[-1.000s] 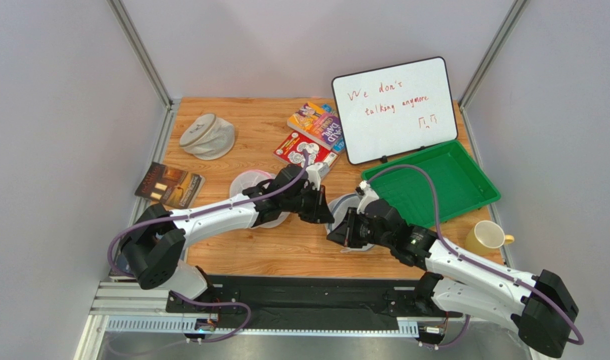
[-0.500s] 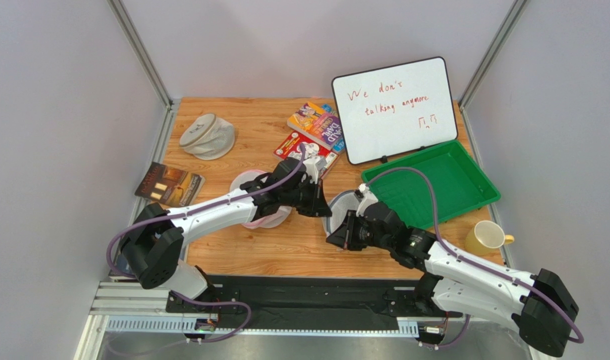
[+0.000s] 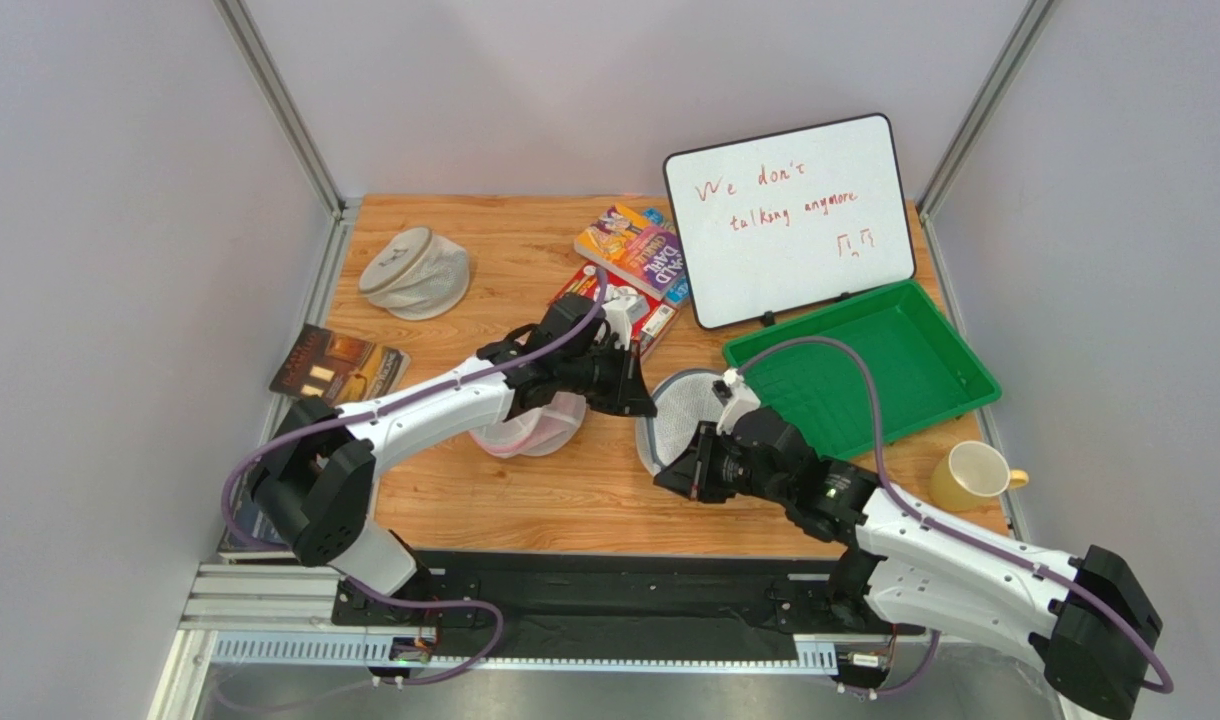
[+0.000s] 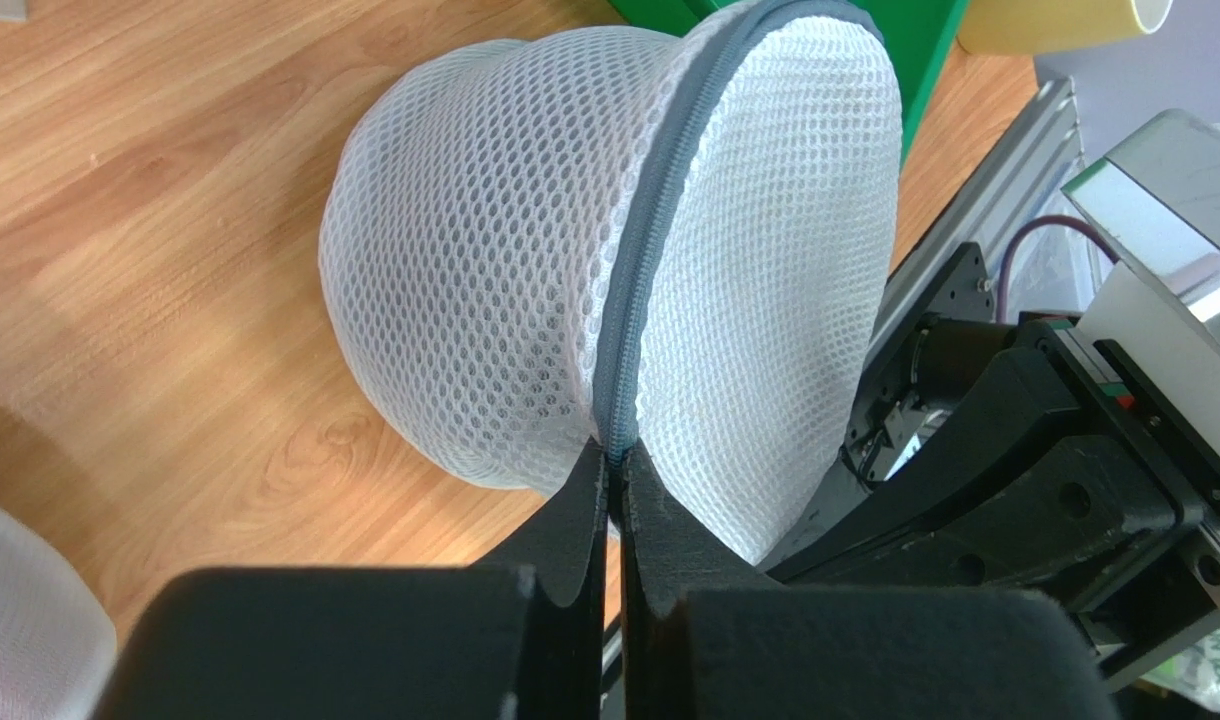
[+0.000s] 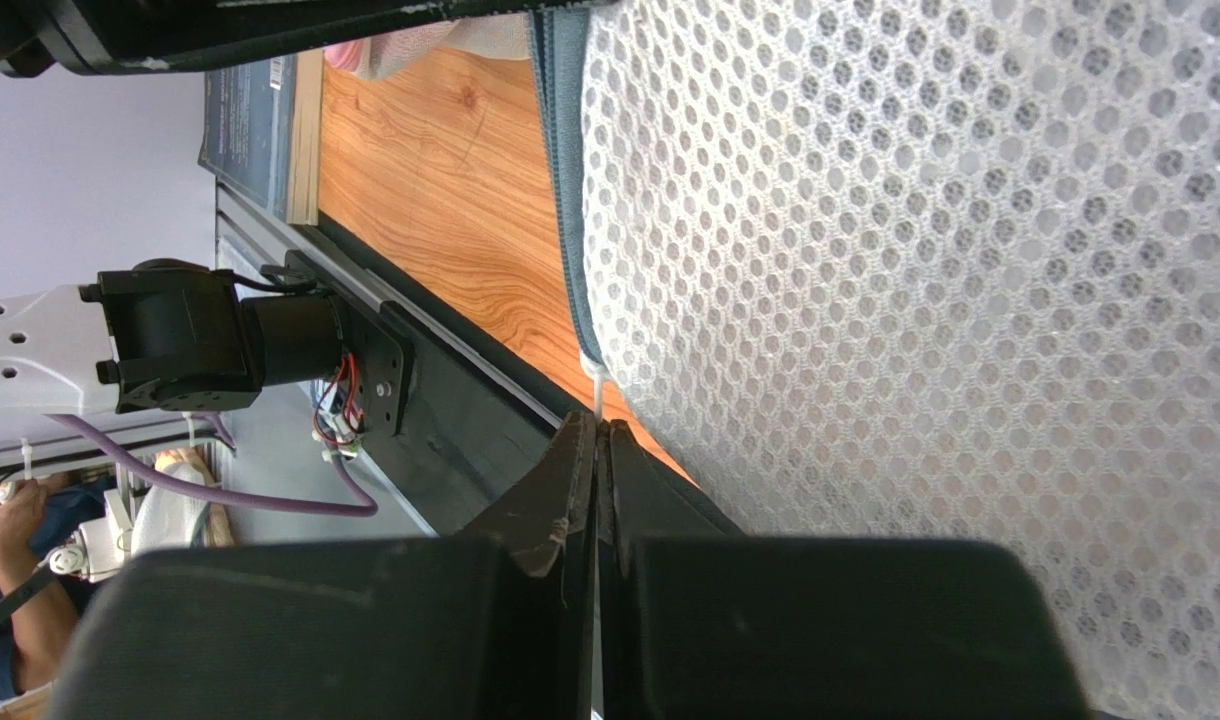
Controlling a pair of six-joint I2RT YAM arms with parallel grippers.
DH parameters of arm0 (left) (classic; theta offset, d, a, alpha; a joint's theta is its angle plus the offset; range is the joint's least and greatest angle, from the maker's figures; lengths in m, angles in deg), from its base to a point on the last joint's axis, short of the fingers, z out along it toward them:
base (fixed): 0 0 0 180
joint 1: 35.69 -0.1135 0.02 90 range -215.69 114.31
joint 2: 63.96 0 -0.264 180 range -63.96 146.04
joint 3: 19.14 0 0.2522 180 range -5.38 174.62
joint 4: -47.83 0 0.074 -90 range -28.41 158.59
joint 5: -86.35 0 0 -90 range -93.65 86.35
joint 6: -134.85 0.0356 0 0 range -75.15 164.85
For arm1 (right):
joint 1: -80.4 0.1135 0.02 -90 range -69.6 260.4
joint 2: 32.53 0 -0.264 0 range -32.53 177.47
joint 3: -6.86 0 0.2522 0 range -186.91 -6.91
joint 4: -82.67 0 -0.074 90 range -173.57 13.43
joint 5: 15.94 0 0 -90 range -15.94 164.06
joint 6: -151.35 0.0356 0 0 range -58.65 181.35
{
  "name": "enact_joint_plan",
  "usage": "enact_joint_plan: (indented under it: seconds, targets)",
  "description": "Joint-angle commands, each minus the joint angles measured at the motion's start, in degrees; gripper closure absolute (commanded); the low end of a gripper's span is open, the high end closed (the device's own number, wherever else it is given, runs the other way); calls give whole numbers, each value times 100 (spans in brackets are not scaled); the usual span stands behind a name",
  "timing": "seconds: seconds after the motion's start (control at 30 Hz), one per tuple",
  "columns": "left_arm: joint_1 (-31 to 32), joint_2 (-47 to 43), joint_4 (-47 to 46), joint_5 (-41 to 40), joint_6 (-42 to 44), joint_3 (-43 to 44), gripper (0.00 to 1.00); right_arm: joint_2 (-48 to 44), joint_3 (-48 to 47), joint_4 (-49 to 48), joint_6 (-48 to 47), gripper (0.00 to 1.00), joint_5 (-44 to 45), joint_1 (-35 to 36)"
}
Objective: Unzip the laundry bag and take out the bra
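The white mesh laundry bag point(image 3: 694, 402) is held off the table, tilted, between my two grippers. In the left wrist view its grey-blue zipper point(image 4: 649, 270) runs down the bag point(image 4: 481, 300) into my left gripper point(image 4: 616, 456), which is shut on the zipper rim. My right gripper point(image 5: 598, 426) is shut on a thin white tab at the zipper's edge point(image 5: 562, 180), with mesh point(image 5: 947, 300) filling the right of that view. From above, the left gripper point(image 3: 640, 396) is at the bag's left and the right gripper point(image 3: 670, 470) below it. The bra is out of view.
A pink-tinted mesh bag point(image 3: 523, 432) lies under my left arm. A beige-grey bag point(image 3: 415, 272) and a book point(image 3: 337, 369) are at the left. Colourful books point(image 3: 634, 258), a whiteboard point(image 3: 789, 215), a green tray point(image 3: 932, 383) and a yellow mug point(image 3: 974, 474) are at the back and right.
My left gripper has pulled toward the back of the table with the zipper rim, and the bag's round face has tipped up more. The right gripper has barely moved.
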Motion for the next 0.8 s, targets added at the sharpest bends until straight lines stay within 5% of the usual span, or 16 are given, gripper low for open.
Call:
enact_joint_plan:
  seconds: [0.0, 0.17, 0.37, 0.5, 0.77]
  targets:
    - [-134, 207, -176, -40, 499, 439, 100, -17, 10, 92, 70, 100, -277, 108]
    - [-187, 454, -132, 144, 780, 492, 100, -8, -578, 905, -411, 94, -224, 108]
    - [-204, 480, -35, 154, 1211, 448, 100, -200, -1923, 2595, -1308, 52, 732, 99]
    - [-222, 515, 9, 189, 1466, 439, 100, -385, -2205, 3036, -1608, 47, 1663, -41]
    - [-240, 551, 88, 312, 1598, 457, 100, -289, -2144, 3344, -2004, 47, 1939, -1192]
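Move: Ahead of the right hand, which pinches a short white cord at the zip's near end, the laundry bag's middle lies about 7 cm out, 3 cm right and 3 cm below; the green tray's is 16 cm ahead and 28 cm right, 10 cm lower. The left hand, pinching the far-left grey zip rim, has the bag's middle 3 cm back, 5 cm right and 6 cm below, with the pink-trimmed bag level with it and 16 cm left, 10 cm down. Letting go of the white cord, the right hand opens its fingers to about half and springs up some 8 cm, then swings right and forward with a slight dip over towards the laundry bag's right side, its fingers tipping more steeply down. The left hand keeps its pinch on the zip rim and sinks about 3 cm, easing forward 2 cm and turning slightly clockwise. ##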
